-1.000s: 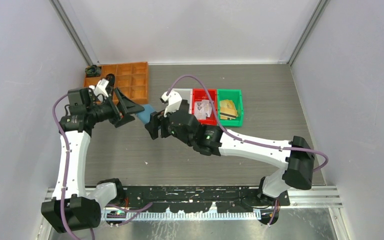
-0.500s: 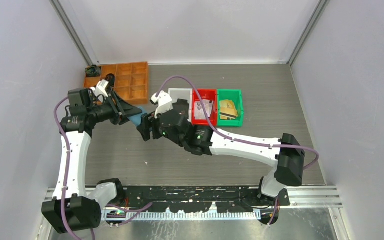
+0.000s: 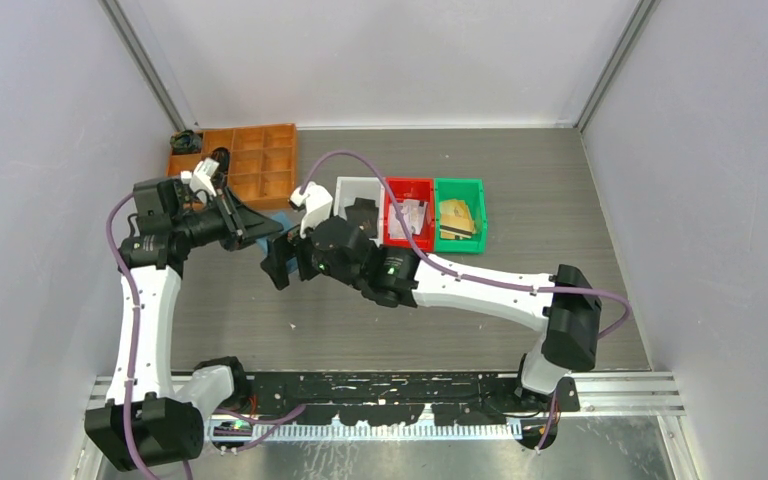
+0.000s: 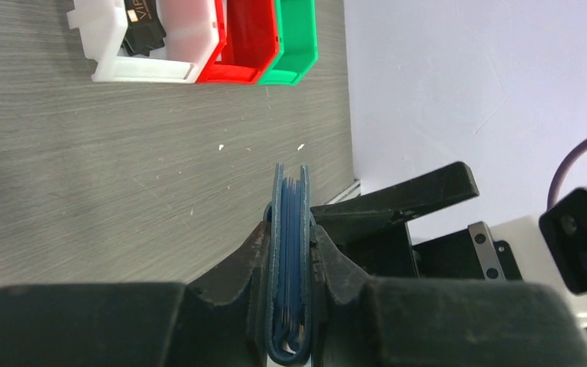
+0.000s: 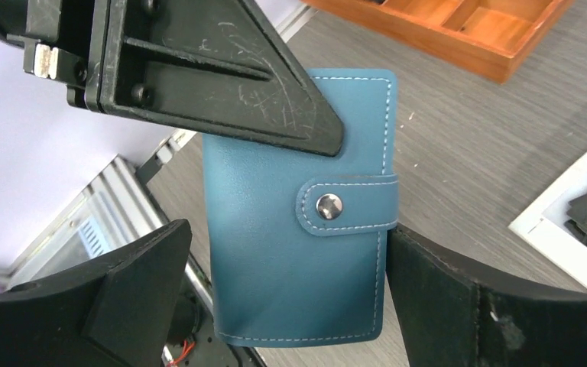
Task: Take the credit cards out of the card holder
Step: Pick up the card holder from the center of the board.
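The teal-blue card holder (image 5: 298,252) hangs folded above the table, its snap strap fastened. My left gripper (image 4: 290,229) is shut on it, the fingers (image 4: 248,252) clamping both flat faces; the holder (image 4: 290,199) shows edge-on between them. In the top view the left gripper (image 3: 260,226) holds it near the wooden tray, with only a sliver of the holder (image 3: 277,217) showing. My right gripper (image 5: 287,237) is open, its fingers (image 5: 145,267) standing either side of the holder's lower half, apart from it. The credit cards are hidden inside the folded holder.
A white bin (image 3: 355,190) with a dark item, a red bin (image 3: 407,212) and a green bin (image 3: 459,212) stand in a row behind the right arm. A wooden compartment tray (image 3: 250,160) sits at the back left, close to the left gripper.
The left jaws have shut on the card holder. The right jaws have opened wide off it, and the right arm has shifted left and nearer.
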Controlling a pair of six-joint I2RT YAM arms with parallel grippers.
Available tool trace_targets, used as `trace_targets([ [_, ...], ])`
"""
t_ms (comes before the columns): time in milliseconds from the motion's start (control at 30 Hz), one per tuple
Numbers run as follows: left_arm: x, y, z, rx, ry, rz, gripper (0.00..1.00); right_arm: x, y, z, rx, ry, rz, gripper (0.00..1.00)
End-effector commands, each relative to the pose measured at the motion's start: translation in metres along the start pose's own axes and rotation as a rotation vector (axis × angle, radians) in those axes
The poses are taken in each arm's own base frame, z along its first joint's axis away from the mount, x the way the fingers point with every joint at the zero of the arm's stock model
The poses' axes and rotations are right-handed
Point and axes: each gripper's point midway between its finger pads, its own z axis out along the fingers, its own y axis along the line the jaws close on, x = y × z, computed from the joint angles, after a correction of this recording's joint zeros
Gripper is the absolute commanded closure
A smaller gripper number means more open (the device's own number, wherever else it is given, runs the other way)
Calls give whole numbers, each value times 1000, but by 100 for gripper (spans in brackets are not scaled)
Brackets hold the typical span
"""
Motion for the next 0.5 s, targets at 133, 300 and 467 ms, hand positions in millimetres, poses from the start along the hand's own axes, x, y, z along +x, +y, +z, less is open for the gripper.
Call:
trace_targets([
  [133, 22, -47, -24, 186, 71, 311, 100, -33, 36, -63, -382, 71, 118, 0],
  [300, 39, -61, -35, 255, 69, 428, 100, -56, 17, -88, -516, 79, 239, 1],
  [467, 51, -72, -45, 299, 47, 525, 100, -54, 35, -105, -680, 177, 280, 0],
])
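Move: My left hand already grips the card holder by its upper edge; the holder's middle sits about 2 cm back, 1 cm right and 2 cm below that hand point. My right hand is already wide open around it: the middle lies some 2 cm ahead, 1 cm left and level. Down on the table, about 25 cm lower, the white bin is roughly 14 cm ahead and 14 cm right of my left hand. I back my open right hand off the card holder: first about 2 cm back, then some 6 cm to the right and 5 cm up, rolling and swinging counter-clockwise with the fingers still wide. Meanwhile my left hand keeps its pinch and carries the holder about 5 cm back and nearly 4 cm up, tipping its fingertips up and turning clockwise. ##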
